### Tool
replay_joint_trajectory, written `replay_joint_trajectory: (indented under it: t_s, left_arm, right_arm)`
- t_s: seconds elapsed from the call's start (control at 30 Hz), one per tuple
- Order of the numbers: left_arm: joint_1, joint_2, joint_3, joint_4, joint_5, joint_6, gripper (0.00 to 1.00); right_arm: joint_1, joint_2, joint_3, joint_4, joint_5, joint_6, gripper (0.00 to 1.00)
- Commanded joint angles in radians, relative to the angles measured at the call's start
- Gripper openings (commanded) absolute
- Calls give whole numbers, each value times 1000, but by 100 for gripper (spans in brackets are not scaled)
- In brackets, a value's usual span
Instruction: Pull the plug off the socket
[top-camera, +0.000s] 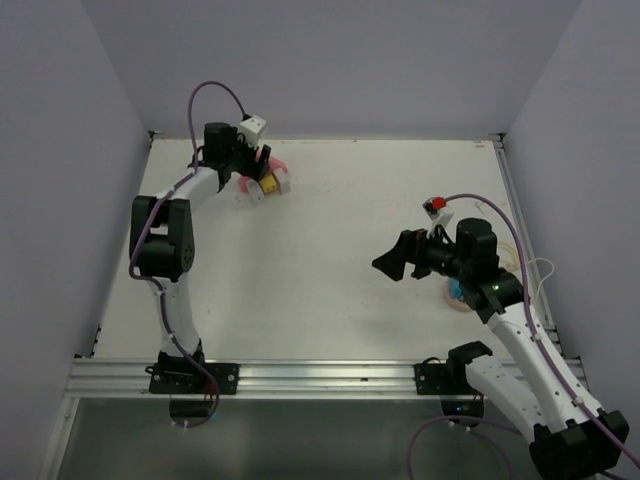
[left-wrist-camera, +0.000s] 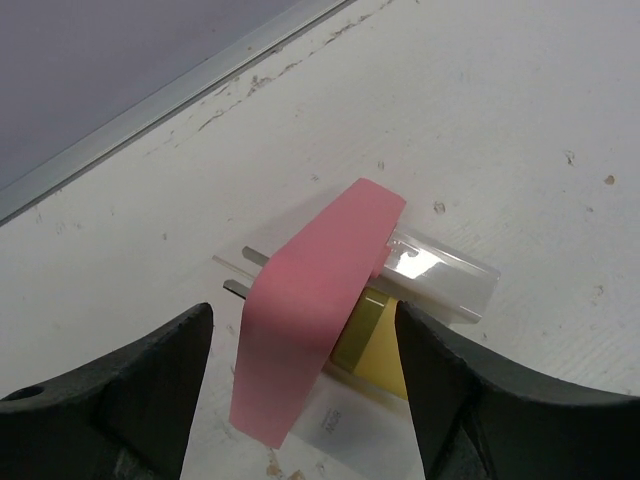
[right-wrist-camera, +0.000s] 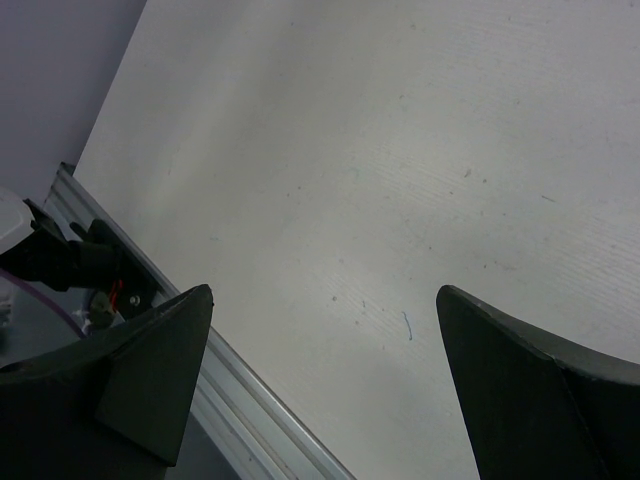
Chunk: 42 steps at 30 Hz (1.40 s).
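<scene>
At the table's far left lies the plug (left-wrist-camera: 445, 275), a clear plastic body with two bare metal prongs (left-wrist-camera: 245, 258) pointing left. A pink band (left-wrist-camera: 315, 310) arches over it. Against it sits a yellow block (left-wrist-camera: 385, 350) on a white labelled part, apparently the socket; the prongs are not inside it. My left gripper (left-wrist-camera: 303, 322) hangs just above, open, its fingers straddling the band and the block, the right finger close beside the block. From above, the same cluster (top-camera: 266, 184) shows under the left gripper (top-camera: 255, 172). My right gripper (top-camera: 390, 262) (right-wrist-camera: 325, 300) hovers open over bare table at the right, holding nothing.
A metal rail (left-wrist-camera: 180, 95) and the grey back wall run just behind the plug. A small pink and blue item (top-camera: 455, 292) lies under the right arm. The near table rail (right-wrist-camera: 240, 410) passes below the right gripper. A side rail (top-camera: 515, 215) borders the right.
</scene>
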Motion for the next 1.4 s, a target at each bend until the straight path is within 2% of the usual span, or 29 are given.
replay_joint_trajectory:
  t_s: [0.0, 0.3, 0.47, 0.63, 0.77, 1.03, 1.07, 1.13, 1.27, 1.33, 1.37]
  left_arm:
    - [15, 35, 69, 6, 83, 53, 76]
    - [38, 64, 31, -16, 126, 53, 74]
    - [76, 58, -31, 84, 180, -10, 77]
    - [85, 66, -32, 105, 218, -33, 73]
    - [87, 76, -28, 114, 251, -51, 60]
    - [87, 59, -37, 168, 312, -111, 43]
    - [87, 58, -42, 173, 321, -120, 37]
    - [87, 50, -58, 200, 344, -146, 32]
    - [85, 29, -132, 292, 375, -226, 11]
    - [85, 3, -173, 350, 392, -327, 0]
    - [85, -11, -218, 401, 392, -359, 0]
  right_arm:
    - [6, 17, 34, 43, -41, -10, 99]
    - [6, 36, 34, 61, -67, -7, 99]
    - [6, 36, 34, 66, -73, -7, 99]
    - [7, 37, 28, 73, -78, -4, 99]
    - [7, 36, 28, 72, -79, -6, 99]
    - [7, 37, 20, 81, -81, -7, 99]
    - [7, 37, 20, 81, -81, -7, 99]
    - [7, 37, 22, 81, -82, -7, 99]
    - [7, 34, 25, 76, -81, -10, 99]
    - [9, 39, 31, 73, -78, -6, 99]
    - [9, 43, 34, 72, -72, 0, 99]
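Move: The pink socket lies just ahead of the left hand's open fingers, its middle about 1 cm forward, 1 cm right and 4 cm below. From that hand the yellow plug is 2 cm back and 2 cm right, one white plug 3 cm back and 2 cm left, the other level and 5 cm right. From the right hand the socket is roughly 35 cm ahead, 25 cm left, 14 cm below. The left hand sinks about 4 cm, drifting left, then shifts right as its fingers close onto the pink socket. ##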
